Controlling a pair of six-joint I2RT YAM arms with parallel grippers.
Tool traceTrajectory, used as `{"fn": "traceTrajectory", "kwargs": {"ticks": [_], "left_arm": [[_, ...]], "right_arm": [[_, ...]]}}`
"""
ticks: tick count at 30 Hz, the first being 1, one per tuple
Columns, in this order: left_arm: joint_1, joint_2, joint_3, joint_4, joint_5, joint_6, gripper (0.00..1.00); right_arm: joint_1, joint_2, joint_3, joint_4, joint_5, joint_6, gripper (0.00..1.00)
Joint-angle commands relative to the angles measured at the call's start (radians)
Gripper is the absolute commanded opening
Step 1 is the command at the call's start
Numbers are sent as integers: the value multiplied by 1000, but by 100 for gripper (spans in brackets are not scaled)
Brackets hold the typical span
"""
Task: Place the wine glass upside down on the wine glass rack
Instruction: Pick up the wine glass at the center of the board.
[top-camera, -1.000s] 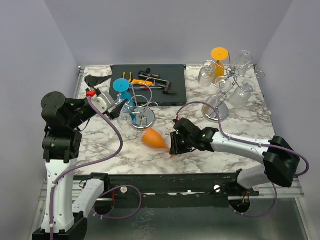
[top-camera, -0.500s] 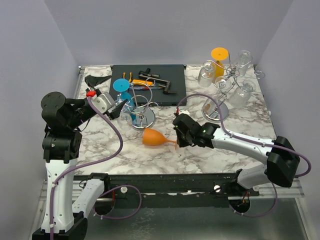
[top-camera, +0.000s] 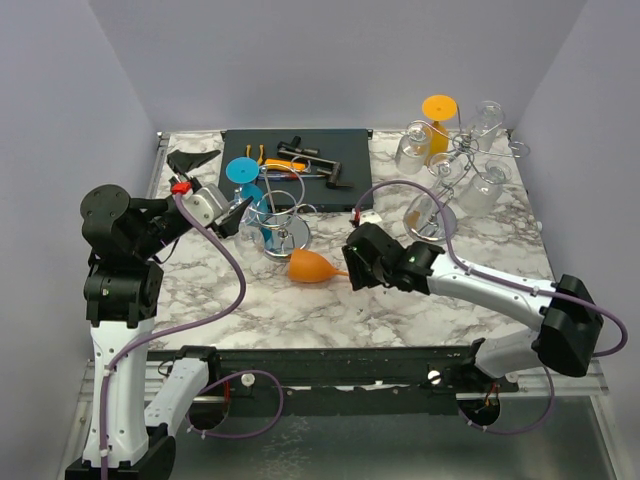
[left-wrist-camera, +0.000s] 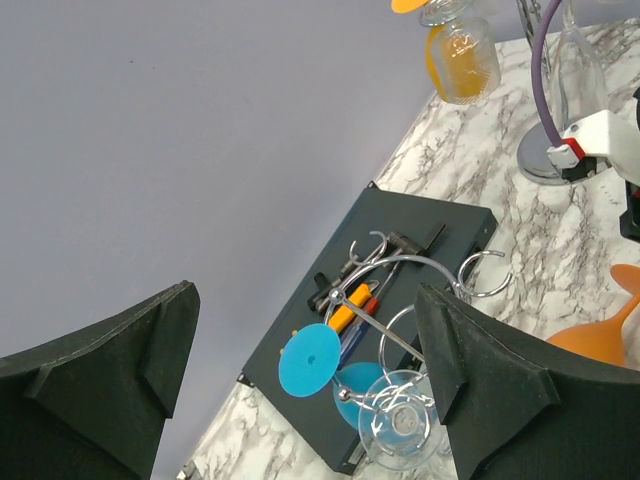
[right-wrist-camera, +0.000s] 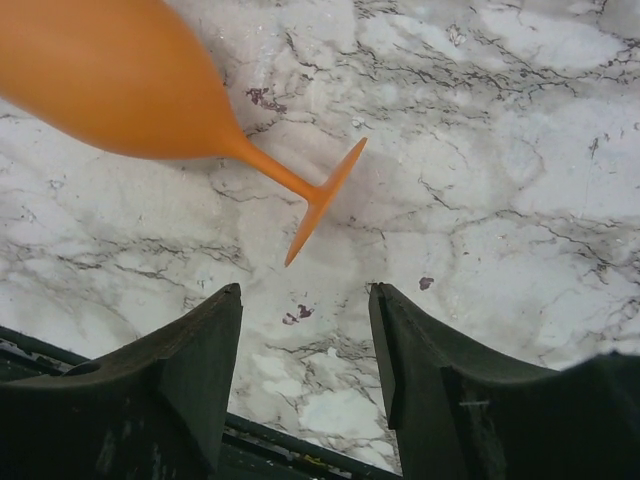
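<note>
An orange wine glass (top-camera: 310, 266) lies on its side on the marble table, bowl to the left, foot toward my right gripper (top-camera: 352, 270). In the right wrist view the glass (right-wrist-camera: 150, 85) lies just beyond the right gripper (right-wrist-camera: 305, 295), which is open with only bare table between its fingers. A chrome wine glass rack (top-camera: 290, 235) stands behind the glass with a blue glass (top-camera: 242, 170) and a clear one hanging upside down. My left gripper (top-camera: 240, 212) hovers open beside that rack (left-wrist-camera: 400, 265), holding nothing.
A second chrome rack (top-camera: 455, 150) at the back right carries several clear glasses and an orange one (top-camera: 439, 110). A black tray (top-camera: 340, 150) with tools sits at the back centre.
The right gripper closed on the orange glass's foot, swung that end back, then opened and let go. The left arm has not moved.
</note>
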Motion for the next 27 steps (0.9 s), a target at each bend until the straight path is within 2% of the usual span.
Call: {"fn": "traceTrajectory", "kwargs": {"ticks": [1,7,14,23,27], "left_arm": [[-1,-11,5,-17,42,14,96],[-1,-17,5,-17,36,18,96],[-1,-17,0,-20,38,24,96],[-1,-19,2,-22,33,26,96],[-1,-18,3,-22,30,25,96]], "right_arm": [[8,65,18,8,47,77,59],[7,165,47,30,83,67,56],[7,187,37,96,163,31,32],[6,229,-8,171,219,-6,29],[7,214,-25,201,255,-32,15]]}}
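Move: From the right hand, the middle of the tipped-over orange wine glass lies about 6 cm ahead, 8 cm to the left and 5 cm below; its bowl points left, its foot is only 5 cm ahead and 1 cm left. The near rack's base stands some 13 cm ahead and 14 cm left, the far rack's base about 16 cm ahead and 17 cm right, both about 7 cm lower. From the left hand, the glass is roughly 4 cm ahead, 13 cm right and 38 cm below. Lower the right gripper about 4.5 cm towards the table beside the foot of the lying orange wine glass, then slide it forward some 3.5 cm, keeping low, until the near rim of the foot sits between the fingertips. Let the hand's left side dip slightly and close the fingers from over half open to nearly shut on that rim. ##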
